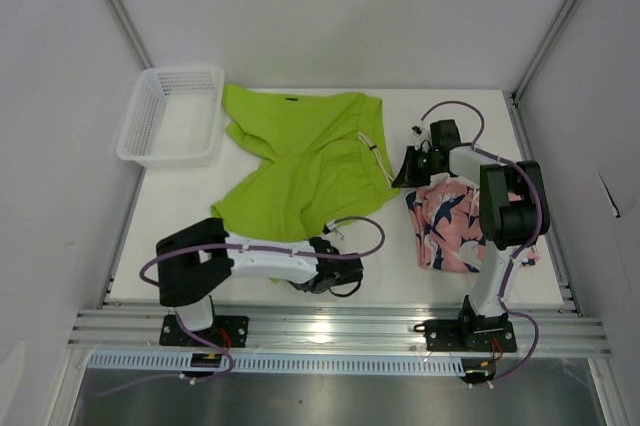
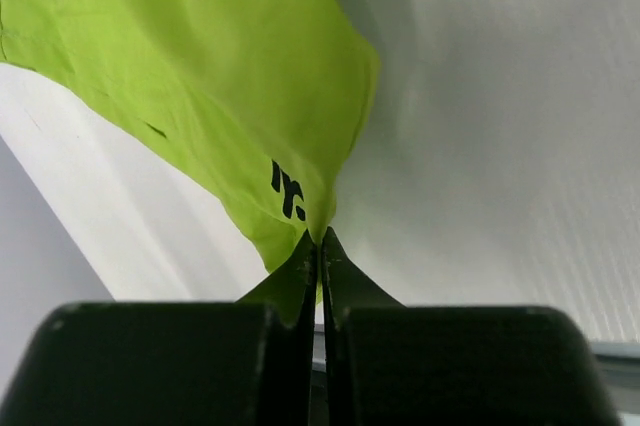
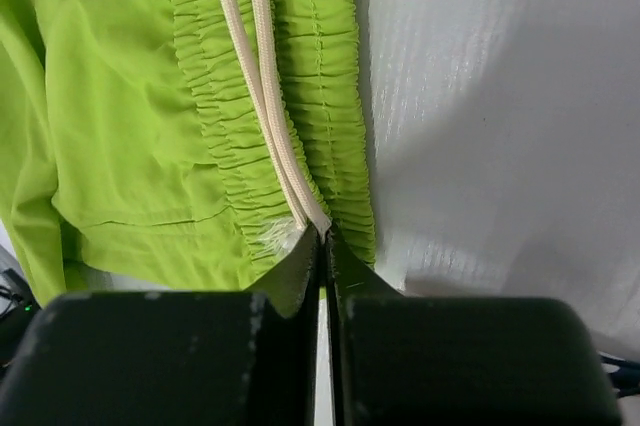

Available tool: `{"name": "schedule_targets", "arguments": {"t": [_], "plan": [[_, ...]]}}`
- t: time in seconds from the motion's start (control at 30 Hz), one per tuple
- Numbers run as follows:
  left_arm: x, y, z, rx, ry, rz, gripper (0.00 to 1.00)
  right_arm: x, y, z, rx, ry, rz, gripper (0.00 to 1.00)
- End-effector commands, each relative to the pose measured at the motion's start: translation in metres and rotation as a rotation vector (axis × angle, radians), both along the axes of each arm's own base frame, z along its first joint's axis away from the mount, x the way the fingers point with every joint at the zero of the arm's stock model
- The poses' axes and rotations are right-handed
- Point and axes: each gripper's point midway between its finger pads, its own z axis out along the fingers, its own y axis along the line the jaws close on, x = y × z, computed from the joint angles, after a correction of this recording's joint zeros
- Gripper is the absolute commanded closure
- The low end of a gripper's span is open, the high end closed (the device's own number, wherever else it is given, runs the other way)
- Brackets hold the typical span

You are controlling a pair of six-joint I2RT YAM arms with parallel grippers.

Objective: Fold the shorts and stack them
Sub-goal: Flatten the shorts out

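Note:
The lime-green shorts lie spread flat in the middle of the table, waistband and white drawstring to the right. My left gripper is shut on the near corner of a leg hem, beside a small black mark. At the waistband's near end my right gripper is shut on the gathered edge, right where the drawstring ends. The coral-pink printed shorts lie folded on the right, partly under the right arm.
A white mesh basket stands at the back left, touching the green shorts' far corner. Grey walls and metal posts close in the table on three sides. An aluminium rail runs along the near edge.

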Motion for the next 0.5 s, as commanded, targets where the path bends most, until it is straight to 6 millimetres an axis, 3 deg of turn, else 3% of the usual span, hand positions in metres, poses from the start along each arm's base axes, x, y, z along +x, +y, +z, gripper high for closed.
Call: {"name": "schedule_targets", "arguments": {"t": [0.0, 0.2, 0.3, 0.47], "plan": [[0.006, 0.003, 0.024, -0.134, -0.041, 0.083, 1.00, 0.004, -0.007, 0.026, 0.059, -0.023, -0.025, 1.00], [0.009, 0.010, 0.052, -0.244, -0.060, 0.147, 1.00, 0.022, -0.053, 0.051, 0.053, -0.022, -0.151, 1.00], [0.008, 0.005, 0.056, -0.266, -0.038, 0.123, 1.00, 0.032, -0.057, 0.059, 0.042, -0.024, -0.151, 1.00], [0.009, 0.008, 0.070, -0.268, -0.050, 0.103, 1.00, 0.046, -0.066, 0.052, 0.033, 0.027, -0.162, 1.00]]}}
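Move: The right hand already pinches the lime shorts' near waistband corner; the bare table patch lies about 13 cm ahead and 14 cm to its right, and the pink shorts' middle some 11 cm back and 19 cm right. The lime shorts' middle is 7 cm ahead and 22 cm left of this hand. The left hand, holding the leg end, has that middle about 30 cm ahead, level sideways. All lie about 2–3 cm below the hands. Still pinching the waistband corner beside the cord, the right hand drags it about 6 cm to the right, then increasingly forward (some 4 cm) and up (about 5 cm), towards the bare patch beyond the pink shorts, turning roughly 10 degrees clockwise. The left hand keeps its shut grip on the leg end and lifts almost straight up by about 5 cm, mostly in the first half, then holds there, its left side dipping some 15 degrees, so that the lime shorts are drawn out between the two hands. ##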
